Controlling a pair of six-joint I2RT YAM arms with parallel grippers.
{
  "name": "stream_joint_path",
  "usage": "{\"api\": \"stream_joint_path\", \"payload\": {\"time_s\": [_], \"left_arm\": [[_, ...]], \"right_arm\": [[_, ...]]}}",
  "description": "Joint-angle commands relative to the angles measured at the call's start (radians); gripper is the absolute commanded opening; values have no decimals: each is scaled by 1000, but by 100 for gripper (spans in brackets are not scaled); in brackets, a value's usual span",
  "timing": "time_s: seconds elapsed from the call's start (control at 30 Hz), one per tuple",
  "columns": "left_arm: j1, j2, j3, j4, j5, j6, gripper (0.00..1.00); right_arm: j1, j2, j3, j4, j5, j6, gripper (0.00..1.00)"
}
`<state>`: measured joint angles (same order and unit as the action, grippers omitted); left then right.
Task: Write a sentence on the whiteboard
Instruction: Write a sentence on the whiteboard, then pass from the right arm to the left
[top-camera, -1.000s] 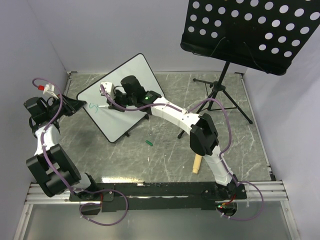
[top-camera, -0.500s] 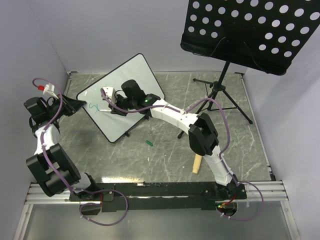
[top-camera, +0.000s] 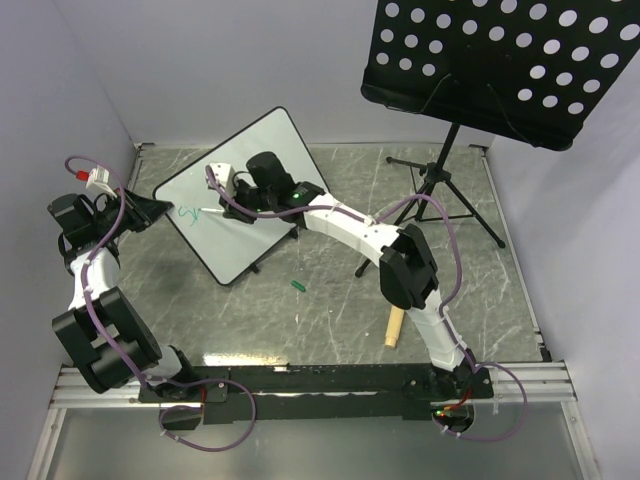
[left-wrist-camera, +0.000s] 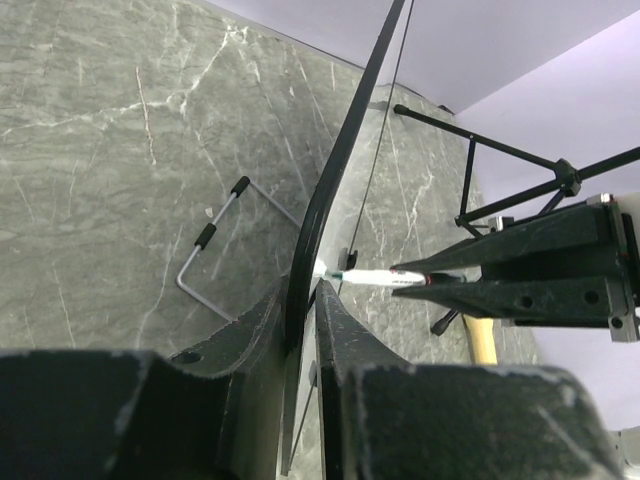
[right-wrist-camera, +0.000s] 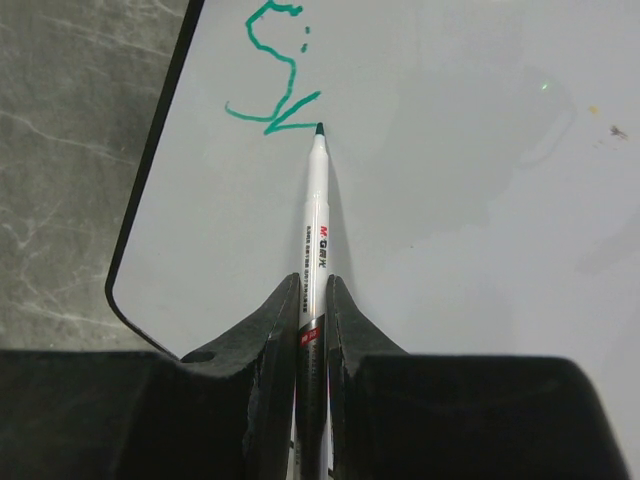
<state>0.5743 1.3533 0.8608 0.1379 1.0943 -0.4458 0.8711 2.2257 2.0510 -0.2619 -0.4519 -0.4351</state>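
Note:
The whiteboard (top-camera: 255, 150) stands tilted on the floor at the back left. My left gripper (top-camera: 160, 208) is shut on its left corner; in the left wrist view the thin black frame (left-wrist-camera: 345, 150) runs down between that gripper's (left-wrist-camera: 305, 318) jaws. My right gripper (top-camera: 232, 205) is shut on a white marker (right-wrist-camera: 317, 215), whose tip touches the board (right-wrist-camera: 460, 160). Of the sentence (right-wrist-camera: 272, 75) only a teal S shape and a short v-like stroke show, near the board's left edge. The marker (left-wrist-camera: 375, 276) also shows side-on in the left wrist view.
A black perforated music stand (top-camera: 500, 60) hangs over the back right, its tripod legs (top-camera: 440, 190) on the floor. A small green cap (top-camera: 297, 285) and a wooden stick (top-camera: 394, 325) lie on the marble floor. The board's wire foot (left-wrist-camera: 210, 240) sticks out behind it.
My right gripper has shifted slightly over the board with the marker, and the teal line has grown a little. The left arm has not moved.

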Motion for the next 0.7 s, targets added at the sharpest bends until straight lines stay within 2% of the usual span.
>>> {"api": "stream_joint_path", "payload": {"time_s": [0.0, 0.3, 0.4, 0.53, 0.67], "left_arm": [[-21, 3, 20, -27, 27, 16, 19], [-21, 1, 27, -34, 21, 12, 22], [-21, -3, 30, -50, 0, 13, 32], [-21, -23, 37, -76, -45, 9, 57], [-19, -51, 53, -92, -73, -1, 64]], "right_arm": [[-14, -12, 69, 35, 15, 12, 0], [-14, -34, 51, 46, 1, 16, 0], [-14, -60, 28, 52, -7, 22, 0], [-14, -86, 21, 43, -24, 30, 0], [-14, -113, 23, 26, -34, 35, 0]]}}
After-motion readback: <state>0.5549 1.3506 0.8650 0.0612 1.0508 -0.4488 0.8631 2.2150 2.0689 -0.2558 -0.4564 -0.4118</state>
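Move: The right hand, gripping the marker, has the tip on the whiteboard at the newest stroke's end, about 6 cm left, 1 cm ahead and 2 cm below it; the green S is some 9 cm left, 2 cm back and 2 cm lower. The left fingers pinch the board edge right at their hand point, and from there the S sits about 4 cm right, 1 cm back and 3 cm down. Up by about 1.5 cm and at first slightly forward, the right hand takes the marker onward from the end of the new stroke, then slows, still gripping it; the tip comes off the ink onto blank board or just over it. Meanwhile the left fingers open wide and let go of the board edge, dipping about 1 cm but staying around it. ##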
